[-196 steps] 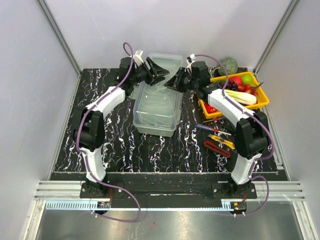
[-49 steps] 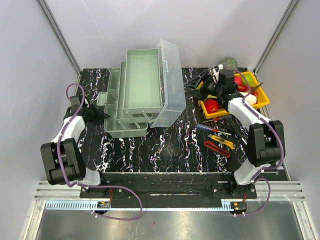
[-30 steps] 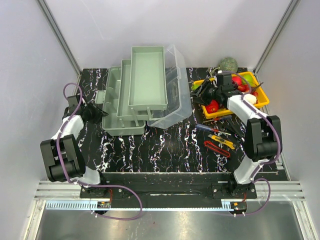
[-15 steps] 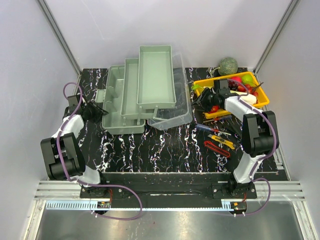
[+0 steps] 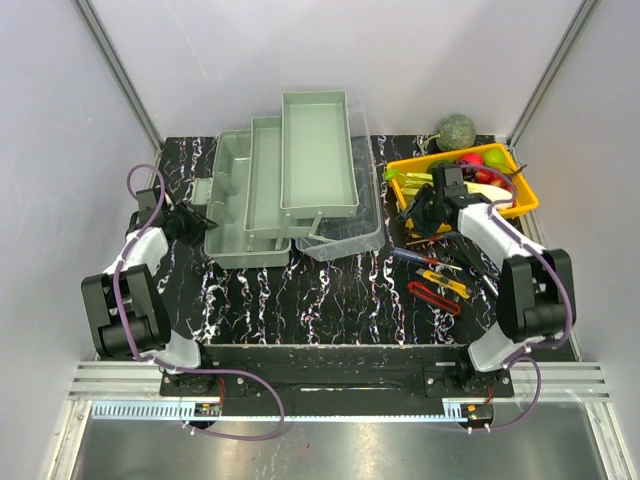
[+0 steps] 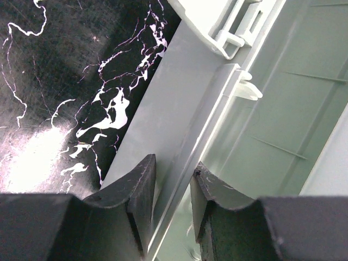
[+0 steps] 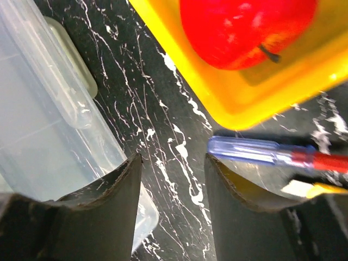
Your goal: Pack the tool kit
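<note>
The pale green toolbox [image 5: 232,255] stands open left of centre, its tiered trays [image 5: 316,150] fanned out. Its clear lid [image 5: 345,238] lies flat to the right. My left gripper [image 5: 197,218] is at the box's left wall. In the left wrist view its jaws [image 6: 173,179] stand slightly apart astride the wall's rim [image 6: 217,103]. My right gripper [image 5: 418,215] hangs open over bare table [image 7: 174,179], between the lid's corner [image 7: 49,125] and a blue-handled screwdriver [image 7: 255,151]. The screwdriver [image 5: 418,258], a yellow knife [image 5: 445,283] and a red knife [image 5: 432,298] lie on the table at right.
A yellow tray [image 5: 527,200] of fruit and vegetables sits at the back right, and a red apple [image 7: 244,27] in it is just beyond my right fingers. A green round fruit [image 5: 457,130] lies behind the tray. Walls close in on three sides.
The clear lid has dropped flat onto the table and the trays have shifted right. My right gripper has come down from over the box toward the screwdriver. The left arm has moved down and to the left.
</note>
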Tool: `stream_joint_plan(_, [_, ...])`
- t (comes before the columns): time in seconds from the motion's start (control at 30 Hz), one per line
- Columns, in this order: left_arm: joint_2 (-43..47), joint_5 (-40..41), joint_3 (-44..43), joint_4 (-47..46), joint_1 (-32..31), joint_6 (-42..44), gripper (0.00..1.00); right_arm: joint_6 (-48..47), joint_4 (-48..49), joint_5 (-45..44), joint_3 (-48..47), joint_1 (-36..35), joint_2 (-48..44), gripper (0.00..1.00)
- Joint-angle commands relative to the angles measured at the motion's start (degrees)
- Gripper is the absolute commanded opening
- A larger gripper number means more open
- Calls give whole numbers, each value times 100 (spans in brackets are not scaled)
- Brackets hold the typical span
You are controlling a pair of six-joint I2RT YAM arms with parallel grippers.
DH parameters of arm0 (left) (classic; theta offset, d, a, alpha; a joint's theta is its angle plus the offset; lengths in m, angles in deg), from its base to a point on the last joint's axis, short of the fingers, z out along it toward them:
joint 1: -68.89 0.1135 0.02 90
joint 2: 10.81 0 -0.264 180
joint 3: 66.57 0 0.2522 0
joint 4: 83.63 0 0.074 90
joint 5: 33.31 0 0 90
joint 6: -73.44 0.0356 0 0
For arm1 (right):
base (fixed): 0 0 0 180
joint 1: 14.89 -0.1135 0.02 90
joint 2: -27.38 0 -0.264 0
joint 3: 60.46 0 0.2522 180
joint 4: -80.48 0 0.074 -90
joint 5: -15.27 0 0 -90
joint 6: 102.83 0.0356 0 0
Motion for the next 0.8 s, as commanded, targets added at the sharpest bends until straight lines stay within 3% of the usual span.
stream_joint_plan(0.0, [-53,134,-269,527,-26,-114,34,-64,-733,-1062,94,-18,-893,57])
stream_joint_plan(0.1, [-27,108,-489,668,-9,-35,35,-55,-1093,-1353,182,-18,-1262,66])
stream_joint_plan(0.2, [-18,3,-656,747,-26,44,40,-20,-1384,-1565,384,-9,-1622,89])
stream_joint_plan(0.27, [-9,3,-779,835,-17,114,44,50,-1498,-1679,586,-9,-1903,99])
stream_joint_plan(0.6, [508,-209,-1324,1230,-8,255,78,1113,-2359,-1829,1210,18,-2889,99])
stream_joint_plan(0.77, [1115,108,-1588,1547,0,465,95,1036,-2510,-1741,1421,18,-2916,95])
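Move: The red cutter lies on the table about 15 cm back and 10 cm to the right of the right hand, some 9 cm below it. From the same hand, the yellow cutter is about 12 cm back and 12 cm right, the blue screwdriver 6 cm back and 8 cm right, and the red apple in the tray 7 cm ahead and 6 cm right. The left hand's fingers still straddle the toolbox's left rim; the red cutter is roughly 57 cm to its right and 17 cm back. The right hand swings back about 12 cm and some 7 cm to the right, away from the tray corner and across the screwdriver end towards the two cutters, rising nearly 5 cm at first and then sinking a little, while it turns about 15 degrees clockwise and opens from half to fully wide. The left hand spreads its fingers from a third open to nearly full and, after a brief start in place, lifts about 7 cm, coming free of the toolbox's left rim. ##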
